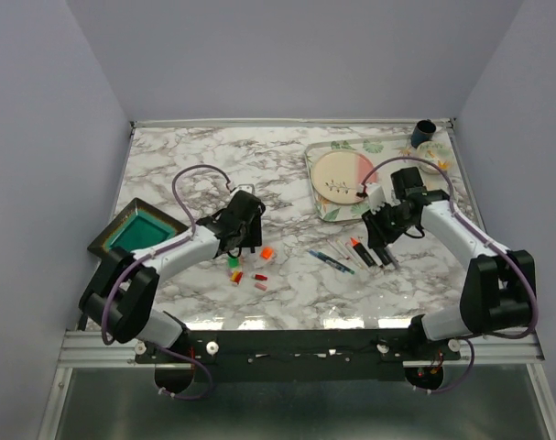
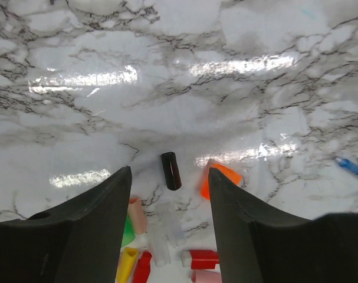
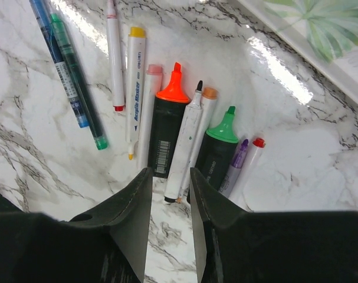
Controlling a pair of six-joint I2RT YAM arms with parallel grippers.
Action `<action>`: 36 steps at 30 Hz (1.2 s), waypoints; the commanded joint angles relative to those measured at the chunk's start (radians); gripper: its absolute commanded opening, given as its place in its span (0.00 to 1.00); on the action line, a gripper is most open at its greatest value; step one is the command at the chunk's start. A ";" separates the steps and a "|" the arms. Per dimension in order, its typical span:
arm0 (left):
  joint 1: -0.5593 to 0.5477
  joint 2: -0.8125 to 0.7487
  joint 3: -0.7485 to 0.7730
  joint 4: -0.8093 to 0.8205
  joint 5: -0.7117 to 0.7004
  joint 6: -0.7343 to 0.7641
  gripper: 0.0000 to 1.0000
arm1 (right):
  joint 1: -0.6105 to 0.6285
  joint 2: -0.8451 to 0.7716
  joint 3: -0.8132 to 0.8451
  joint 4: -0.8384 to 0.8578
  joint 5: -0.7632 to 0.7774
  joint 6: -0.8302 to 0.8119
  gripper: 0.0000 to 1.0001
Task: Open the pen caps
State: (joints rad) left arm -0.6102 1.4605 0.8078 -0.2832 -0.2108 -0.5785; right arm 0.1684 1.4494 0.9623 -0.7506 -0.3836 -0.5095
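Note:
Loose pen caps lie in a small heap on the marble. In the left wrist view I pick out a black cap, an orange cap, a red cap, yellow, green and pink ones, and clear ones. My left gripper hovers open above this heap and holds nothing. Uncapped pens lie side by side on the right: an orange highlighter, a green highlighter and a white marker. My right gripper stands just short of their tails, jaws a little apart with some of the tails showing between them.
A blue pen and a green pen lie left of the pen row. A floral tray with a plate is behind the right arm, with a dark cup at the back right corner. A teal dish sits far left.

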 commanded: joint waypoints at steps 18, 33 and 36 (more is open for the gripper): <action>0.021 -0.767 -0.144 -0.053 -0.121 0.042 0.99 | -0.463 -0.497 -0.024 0.169 -0.228 0.066 0.42; 0.021 -0.775 0.094 -0.232 -0.104 0.150 0.99 | -0.517 -0.600 0.162 0.206 -0.167 0.311 0.96; 0.021 -0.761 0.146 -0.269 -0.122 0.172 0.99 | -0.517 -0.610 0.182 0.205 -0.112 0.371 1.00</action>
State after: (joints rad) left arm -0.5949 0.6880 0.8738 -0.4736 -0.3027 -0.4694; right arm -0.3401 0.8585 1.1038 -0.5655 -0.5678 -0.2596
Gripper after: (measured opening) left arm 0.985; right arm 0.978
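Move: The small black cap lies nearly straight below the left hand, about 4 cm down between its half-open fingers; the orange cap is roughly 4 cm to the right and 1 cm back, the green cap some 5 cm left and 4 cm back. From the right hand, the uncapped white marker's middle is about 2 cm ahead, 3 cm left and 5 cm below, with the orange highlighter 2 cm left of the marker and the green highlighter 3 cm to its right, 1 cm nearer the base. Nothing is gripped: both hands pull up and away from the table together. The left opens fully early on and climbs about 22 cm off the black cap, then also drifts left and slightly back, its fingers tilting up towards forward. The right rises some 25 cm while swinging 10 cm right, away from the pen row, tipping up steeply and turning clockwise, and spreads its fingers wide only near the end. ##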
